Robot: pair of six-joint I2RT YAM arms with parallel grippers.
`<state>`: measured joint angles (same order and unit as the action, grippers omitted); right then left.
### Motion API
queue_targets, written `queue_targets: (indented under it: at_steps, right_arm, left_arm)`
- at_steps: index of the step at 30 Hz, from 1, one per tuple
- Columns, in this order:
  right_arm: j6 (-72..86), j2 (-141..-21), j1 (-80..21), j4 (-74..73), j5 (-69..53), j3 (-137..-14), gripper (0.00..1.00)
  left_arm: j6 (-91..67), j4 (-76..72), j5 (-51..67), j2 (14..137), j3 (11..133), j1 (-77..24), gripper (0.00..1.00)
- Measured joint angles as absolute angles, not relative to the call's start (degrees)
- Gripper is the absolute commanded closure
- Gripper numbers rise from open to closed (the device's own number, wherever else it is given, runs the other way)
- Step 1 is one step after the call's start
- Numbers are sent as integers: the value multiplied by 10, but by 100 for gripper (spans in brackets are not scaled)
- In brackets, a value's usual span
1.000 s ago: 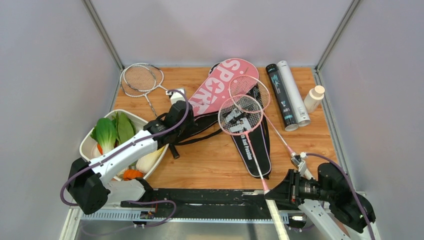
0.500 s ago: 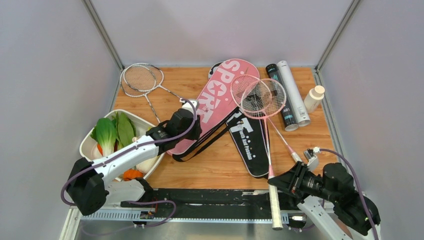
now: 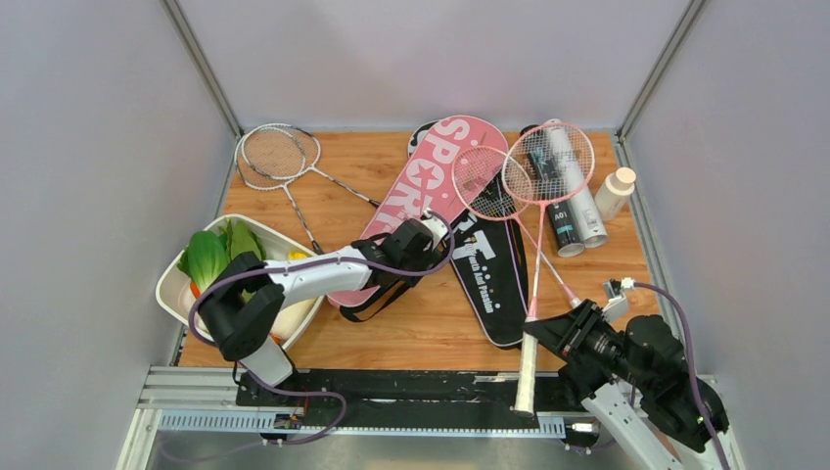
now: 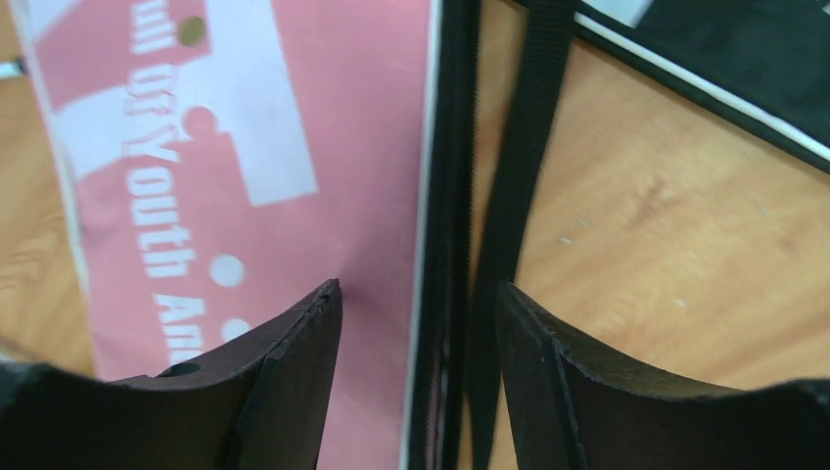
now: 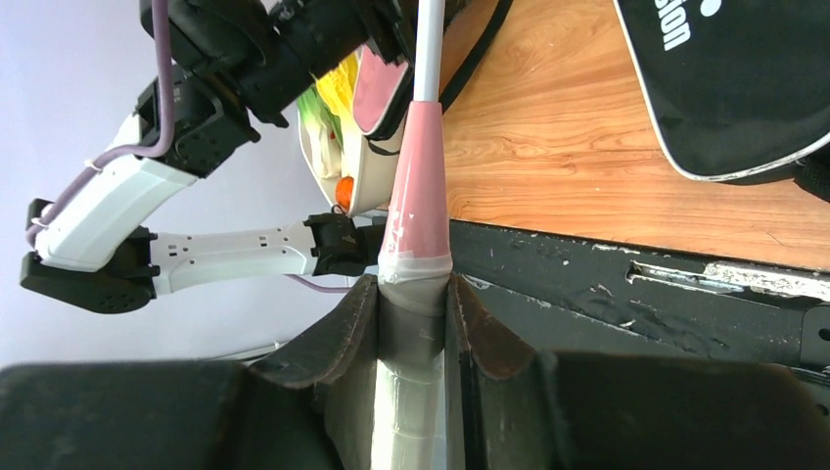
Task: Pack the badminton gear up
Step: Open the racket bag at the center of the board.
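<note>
My right gripper point(image 3: 560, 336) is shut on the white-wrapped handle of a pink racket point(image 3: 548, 162), whose head hangs over the black tube point(image 3: 560, 223) and the white tube point(image 3: 590, 217). In the right wrist view the gripper point(image 5: 416, 294) squeezes that racket point(image 5: 419, 186) by its handle. A second pink racket point(image 3: 487, 186) lies across the black bag point(image 3: 496, 284). My left gripper point(image 3: 423, 241) stands open low over the pink "SPORT" bag point(image 3: 431, 181). Its fingers point(image 4: 294, 333) straddle the pink bag's point(image 4: 245, 166) black edge and a black strap point(image 4: 519, 186) without gripping.
Two silver rackets point(image 3: 277, 155) lie at the back left. A white tray point(image 3: 168, 286) of vegetables sits at the left edge under the left arm. A small white bottle point(image 3: 615, 193) stands by the right wall, beside the tubes. The black rail point(image 3: 411, 384) runs along the near edge.
The left gripper has opened, let go of the pink bag and moved right along it. The right arm has swung the held pink racket's head rightwards, over the tubes.
</note>
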<state>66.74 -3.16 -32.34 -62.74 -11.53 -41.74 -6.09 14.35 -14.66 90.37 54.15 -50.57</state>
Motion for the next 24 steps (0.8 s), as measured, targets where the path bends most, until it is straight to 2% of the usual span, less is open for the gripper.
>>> queue_targets:
  at_steps: [3, 5, 7, 8, 10, 17, 24]
  right_arm:
    - [668, -26, -323, -625, -116, -403, 100]
    - [667, -25, -323, -625, -116, -401, 100]
    - [665, -25, -323, -623, -117, -401, 100]
    - [663, -25, -323, -622, -117, -401, 100]
    - [660, -24, -323, -618, -121, -400, 100]
    - [636, -22, -323, -613, -164, -380, 100]
    - [611, -20, -323, -605, -298, -341, 100]
  left_arm:
    - [-26, 142, -197, 936, 569, -509, 43]
    - [-9, 141, -225, 941, 571, -510, 56]
    - [5, 137, -244, 941, 571, -512, 77]
    - [14, 134, -250, 941, 571, -514, 92]
    - [26, 129, -262, 941, 572, -520, 99]
    - [35, 144, -280, 942, 590, -518, 100]
    - [-60, 228, -243, 935, 707, -473, 100]
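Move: The pink bag's open edge waits about 3 cm ahead of the left hand's open fingers, 1 cm left and 1 cm lower; the black bag lies some 17 cm to that hand's right, level with it and 4 cm lower. From the right hand, still gripping a pink racket, that edge is roughly 15 cm ahead, 26 cm left and 18 cm below. Left reaches forward, pinches the pink bag's edge, lifts about 7 cm; right draws its racket back and leftward. ##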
